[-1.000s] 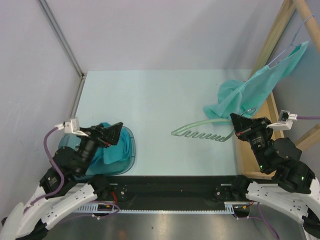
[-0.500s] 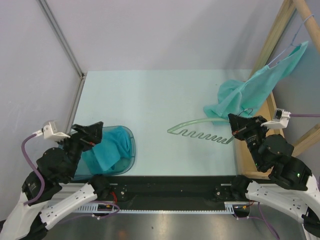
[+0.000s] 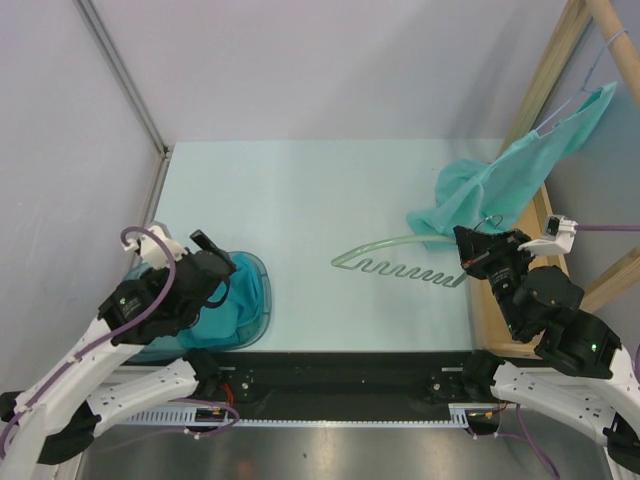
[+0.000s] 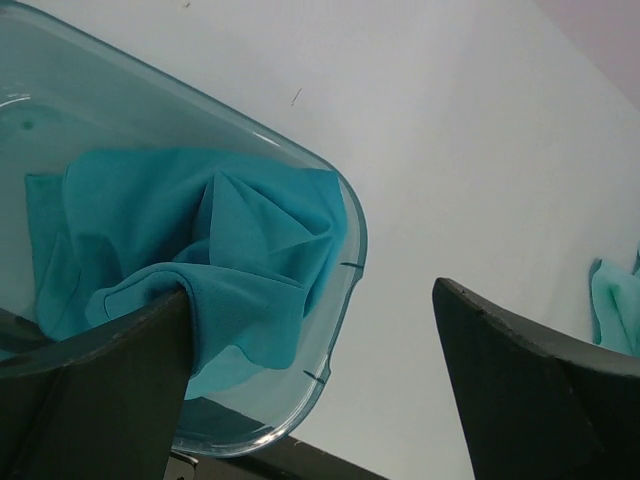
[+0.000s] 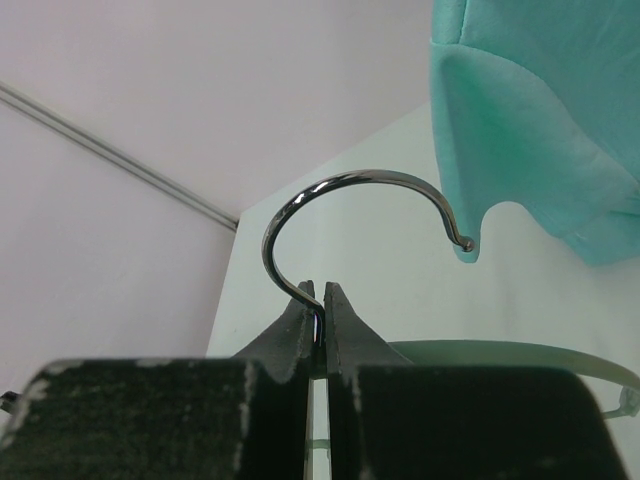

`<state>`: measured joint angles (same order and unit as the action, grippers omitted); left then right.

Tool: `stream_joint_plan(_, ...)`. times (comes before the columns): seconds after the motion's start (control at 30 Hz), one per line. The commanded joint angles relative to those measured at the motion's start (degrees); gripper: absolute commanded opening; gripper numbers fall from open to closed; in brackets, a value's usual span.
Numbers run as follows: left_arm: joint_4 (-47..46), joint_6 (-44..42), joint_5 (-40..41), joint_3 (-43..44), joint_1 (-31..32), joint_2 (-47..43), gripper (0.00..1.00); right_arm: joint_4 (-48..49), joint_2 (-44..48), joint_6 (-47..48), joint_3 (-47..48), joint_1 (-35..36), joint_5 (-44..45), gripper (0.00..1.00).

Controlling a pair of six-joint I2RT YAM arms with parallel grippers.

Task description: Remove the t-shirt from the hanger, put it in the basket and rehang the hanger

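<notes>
The teal t-shirt (image 3: 235, 300) lies crumpled in a clear blue bin (image 3: 262, 290) at the near left, off the hanger; in the left wrist view the t-shirt (image 4: 230, 240) lies below the fingers. My left gripper (image 3: 220, 272) is above the bin, open and empty (image 4: 310, 400). The pale green hanger (image 3: 400, 265) is held bare above the table. My right gripper (image 3: 478, 250) is shut on its metal hook (image 5: 350, 180), pinched between the fingertips (image 5: 322, 305).
A second mint-green garment (image 3: 500, 180) hangs from the wooden rack (image 3: 545, 70) at the right and droops onto the table's far right corner; in the right wrist view this garment (image 5: 540, 110) is just above the hook. A grey wall post (image 3: 120, 70) stands at the left.
My left arm has swung and turned above the bin, with the t-shirt staying in the bin. The hanger has stayed in my right gripper's hold.
</notes>
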<state>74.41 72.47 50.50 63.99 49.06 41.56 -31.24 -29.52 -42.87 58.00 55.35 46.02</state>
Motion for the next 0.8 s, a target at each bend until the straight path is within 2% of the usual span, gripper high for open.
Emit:
stream_joint_plan(0.0,9.70,3.74,-0.15,0.62,-0.45,0.45,1.00,1.19,0.25,-0.81,1.24,0.11,-1.46,0.00)
stream_joint_plan(0.2,8.13,-1.08,-1.01,-3.07,-0.54,-0.60,1.00,0.04,2.01,-1.51,0.36,0.11,-0.49,0.00)
stream_joint_plan(0.27,5.23,-5.30,-3.29,-5.09,-0.54,-0.34,1.00,0.13,1.66,-1.51,0.36,0.11,-0.67,0.00)
stream_joint_plan(0.4,5.74,-6.20,-12.06,-7.12,-0.98,4.04,1.00,0.83,0.95,-1.34,-0.07,0.19,-0.58,0.00)
stream_joint_plan(0.5,4.52,-8.21,-15.59,-8.52,-1.24,9.23,1.00,1.80,0.60,-1.16,-0.60,0.11,-1.11,0.00)
stream_joint_plan(0.57,5.99,-8.92,-14.39,-6.69,-1.42,13.62,1.00,1.80,0.51,-1.16,-0.60,0.11,-1.11,0.00)
stream_joint_plan(0.63,9.68,-8.39,-8.44,-0.14,-1.33,16.17,1.00,1.71,0.51,-1.16,-0.60,0.11,-1.37,0.00)
stream_joint_plan(0.67,9.61,-11.35,-7.10,1.91,-1.42,15.75,1.00,1.54,0.60,-1.16,-0.52,0.11,-1.55,0.00)
stream_joint_plan(0.77,9.61,-11.65,-3.84,7.98,-1.51,12.51,1.00,1.01,1.13,-1.25,-0.25,0.11,-1.11,0.00)
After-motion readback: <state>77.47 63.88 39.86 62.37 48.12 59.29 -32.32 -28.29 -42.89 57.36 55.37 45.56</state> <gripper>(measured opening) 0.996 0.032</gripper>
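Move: The taken-off t-shirt lies bunched in the tub almost straight beneath the open left hand, about 23 cm down and 2 cm back; one fold seems caught over one of its fingers. The tub's middle is some 7 cm to that hand's left, 2 cm back and about as far down. From the right hand, which grips the hanger, this shirt lies roughly 46 cm left, 4 cm back and 34 cm lower. The shirt in the tub is neared by the empty left hand: it drops nearly 10 cm, ever faster, easing back and then about 3 cm right while its fingers tip some 25 degrees downward and its left side rolls up. It then rebounds up and slightly forward, still wide open, as if to shake the fold off. The right hand keeps its hold on the hanger. ##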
